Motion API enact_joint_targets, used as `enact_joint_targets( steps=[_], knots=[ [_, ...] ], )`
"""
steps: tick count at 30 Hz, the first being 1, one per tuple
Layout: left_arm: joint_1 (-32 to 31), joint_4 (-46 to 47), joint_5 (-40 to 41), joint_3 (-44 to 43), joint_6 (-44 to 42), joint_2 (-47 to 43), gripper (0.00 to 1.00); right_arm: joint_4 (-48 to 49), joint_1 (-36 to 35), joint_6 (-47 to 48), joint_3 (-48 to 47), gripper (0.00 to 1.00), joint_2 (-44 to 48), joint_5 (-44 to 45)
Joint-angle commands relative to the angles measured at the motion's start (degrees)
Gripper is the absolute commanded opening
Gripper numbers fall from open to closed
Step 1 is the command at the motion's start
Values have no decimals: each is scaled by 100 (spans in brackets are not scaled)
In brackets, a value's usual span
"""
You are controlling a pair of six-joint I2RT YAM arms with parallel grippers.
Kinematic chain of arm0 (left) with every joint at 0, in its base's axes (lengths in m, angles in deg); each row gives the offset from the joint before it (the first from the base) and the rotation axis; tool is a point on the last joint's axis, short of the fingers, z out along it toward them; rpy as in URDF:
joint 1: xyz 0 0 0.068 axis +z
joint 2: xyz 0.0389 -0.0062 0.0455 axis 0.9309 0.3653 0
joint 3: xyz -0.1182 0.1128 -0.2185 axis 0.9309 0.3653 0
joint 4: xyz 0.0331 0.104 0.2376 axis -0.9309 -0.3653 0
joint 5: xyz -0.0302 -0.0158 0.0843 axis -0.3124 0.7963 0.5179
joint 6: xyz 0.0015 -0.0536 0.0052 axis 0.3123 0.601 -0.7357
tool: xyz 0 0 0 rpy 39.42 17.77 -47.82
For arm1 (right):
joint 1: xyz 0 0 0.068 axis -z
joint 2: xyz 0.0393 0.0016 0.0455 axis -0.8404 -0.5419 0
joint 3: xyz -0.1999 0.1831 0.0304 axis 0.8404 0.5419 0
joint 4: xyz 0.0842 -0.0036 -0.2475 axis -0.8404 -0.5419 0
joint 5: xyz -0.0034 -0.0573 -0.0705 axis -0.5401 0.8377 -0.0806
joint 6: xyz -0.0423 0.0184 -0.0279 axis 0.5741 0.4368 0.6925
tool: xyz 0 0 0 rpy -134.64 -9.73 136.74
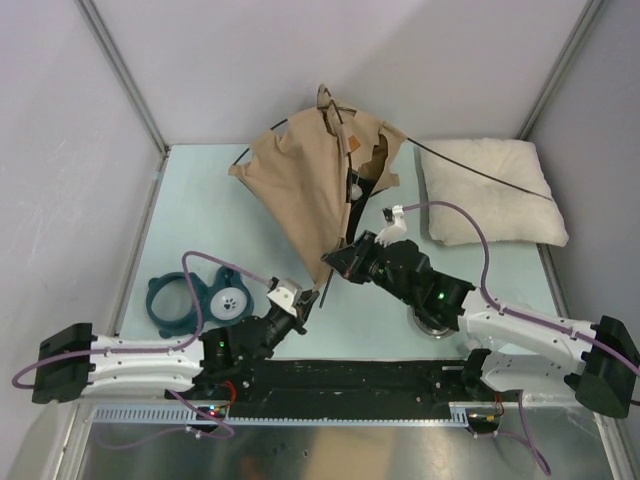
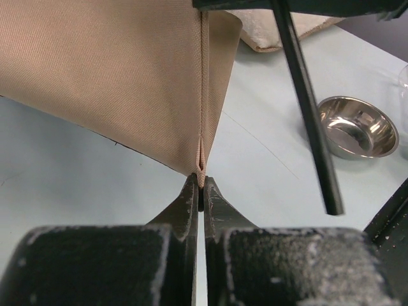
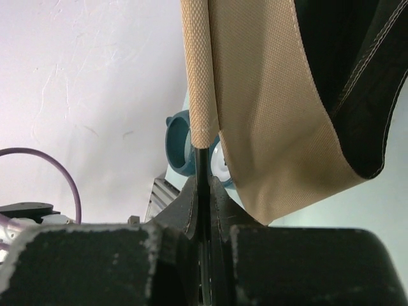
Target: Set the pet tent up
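The pet tent is a tan fabric cone, half raised at the table's middle back, with its black lining showing. My left gripper is shut on the tent's lowest seam corner, well above the table. My right gripper is shut on a thin black pole where it leaves its tan sleeve. In the top view the left gripper and the right gripper sit close together at the tent's near corner. Another black pole sticks out over the pillow.
A cream pillow lies at the back right. A teal bowl stand with a white paw-print bowl sits at the left. A steel bowl rests under the right arm. Grey walls close in three sides.
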Motion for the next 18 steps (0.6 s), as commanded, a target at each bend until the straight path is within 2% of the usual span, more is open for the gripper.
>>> enact_joint_targets(
  steps=[1,18],
  knots=[
    [-613,-1072,-377,92,310,160,0,1420,417,271,-702,0,16,1823],
    [-1195,-1106,65,-107,480,398,0,1646,397,656,-990,0,-569,2430]
  ],
)
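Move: My left hand already pinches the tent's bottom fabric corner between its fingertips. From there the sleeve mouth on the tent pole lies about 4 cm ahead, 3 cm right and 9 cm higher, and the pole's free end some 4 cm back, 2 cm right and 3 cm up. My right hand already grips the pole just short of the sleeve mouth, which is roughly 2 cm ahead, 1 cm right and 2 cm above it. With the pole still clamped, my right hand pushes forward about 5 cm, slowly at first, then with a lurch forward and up that swings it roughly 10 degrees clockwise. My left hand holds back against it on the taut corner, easing backward, then loses its pinch and jerks back and down to some 5 cm from its start, fingers still shut. ##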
